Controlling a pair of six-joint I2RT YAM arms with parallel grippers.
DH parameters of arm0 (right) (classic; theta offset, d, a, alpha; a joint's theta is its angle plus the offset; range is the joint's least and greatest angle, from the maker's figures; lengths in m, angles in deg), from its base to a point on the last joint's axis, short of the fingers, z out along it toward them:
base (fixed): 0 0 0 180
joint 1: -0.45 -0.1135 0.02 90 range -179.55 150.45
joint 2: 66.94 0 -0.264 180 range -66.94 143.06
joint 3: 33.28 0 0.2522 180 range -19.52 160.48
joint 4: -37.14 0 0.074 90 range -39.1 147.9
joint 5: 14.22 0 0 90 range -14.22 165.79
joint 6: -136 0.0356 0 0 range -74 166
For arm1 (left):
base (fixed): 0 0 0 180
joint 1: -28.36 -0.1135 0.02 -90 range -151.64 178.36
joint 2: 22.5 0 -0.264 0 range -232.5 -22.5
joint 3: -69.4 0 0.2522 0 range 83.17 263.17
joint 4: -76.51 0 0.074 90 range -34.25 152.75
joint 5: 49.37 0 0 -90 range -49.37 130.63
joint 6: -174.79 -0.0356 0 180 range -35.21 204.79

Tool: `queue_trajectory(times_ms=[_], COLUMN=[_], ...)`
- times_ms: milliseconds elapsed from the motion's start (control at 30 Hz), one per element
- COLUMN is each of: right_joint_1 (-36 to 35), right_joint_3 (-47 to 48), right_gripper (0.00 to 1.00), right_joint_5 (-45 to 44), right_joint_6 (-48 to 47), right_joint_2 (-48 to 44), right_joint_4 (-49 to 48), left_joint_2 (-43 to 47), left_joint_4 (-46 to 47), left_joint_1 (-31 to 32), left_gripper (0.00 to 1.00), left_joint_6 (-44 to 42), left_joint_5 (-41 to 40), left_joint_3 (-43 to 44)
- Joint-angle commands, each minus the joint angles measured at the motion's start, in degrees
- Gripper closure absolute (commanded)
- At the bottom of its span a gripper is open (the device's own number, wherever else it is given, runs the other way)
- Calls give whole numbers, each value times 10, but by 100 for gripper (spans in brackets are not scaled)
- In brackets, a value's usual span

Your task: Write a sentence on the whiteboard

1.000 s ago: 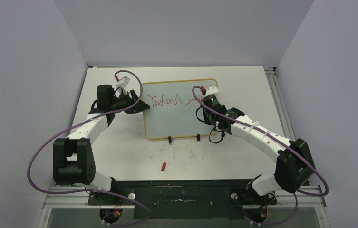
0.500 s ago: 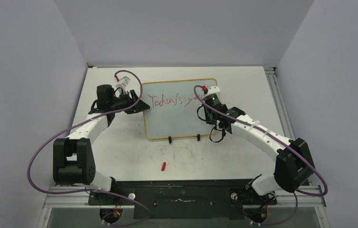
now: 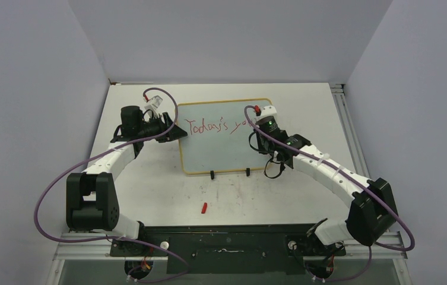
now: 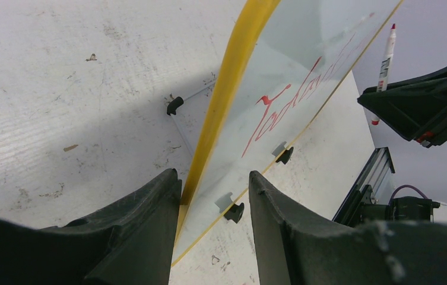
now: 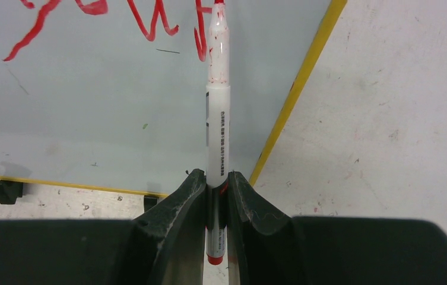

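Note:
The whiteboard with its yellow frame stands propped in the middle of the table, two black clip feet on its near edge. The sentence in red reads "Today's" and the start of another word. My left gripper is part open around the board's left edge; the yellow frame runs between its fingers. My right gripper is shut on a white red-ink marker, whose tip touches the board among the last red strokes. From above, the right gripper covers the line's end.
A small red cap lies on the table in front of the board. An aluminium rail runs along the table's right edge. The black base plate spans the near edge. Grey walls close in the left, back and right.
My right gripper has slid a little to the right along the top line with the marker. The left gripper and the whiteboard have not moved.

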Motion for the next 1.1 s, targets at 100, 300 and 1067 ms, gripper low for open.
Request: queue_trajectory(times_ms=[100, 300, 1067], right_joint_1=[-17, -65, -216], right_joint_3=[20, 20, 51], right_gripper=[95, 95, 95], right_joint_5=[4, -5, 139], right_joint_6=[-12, 4, 133], right_joint_2=[-67, -83, 128], right_joint_4=[-6, 1, -114], left_joint_2=[27, 27, 30], left_joint_4=[12, 11, 7], left_joint_1=[8, 8, 8], left_gripper=[56, 56, 56], left_joint_6=[-7, -7, -8], left_joint_5=[19, 17, 13], left_joint_3=[5, 5, 7])
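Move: The right hand grips the marker. The spot it heads for, the blank lower left of the whiteboard under "Today's", lies about 21 cm to its left, 3 cm back and 6 cm lower. The word "your" is 7 cm ahead and 6 cm left; the left clip is 20 cm left, 4 cm back; the red cap is 22 cm left, 17 cm back, both some 12 cm below. From the left hand that blank spot is 6 cm right, 5 cm back, 7 cm lower. With the marker still pinched, the right hand carries on up from the end of "your" by about 4 cm, then sweeps left and back across the whiteboard, roughly 16 cm left and 10 cm back in all. Over the last third it sinks fast towards the blank lower-left part, ending lower than it began, while the hand swings about 20 degrees counter-clockwise and tips further down, the fingers keeping their grip. ##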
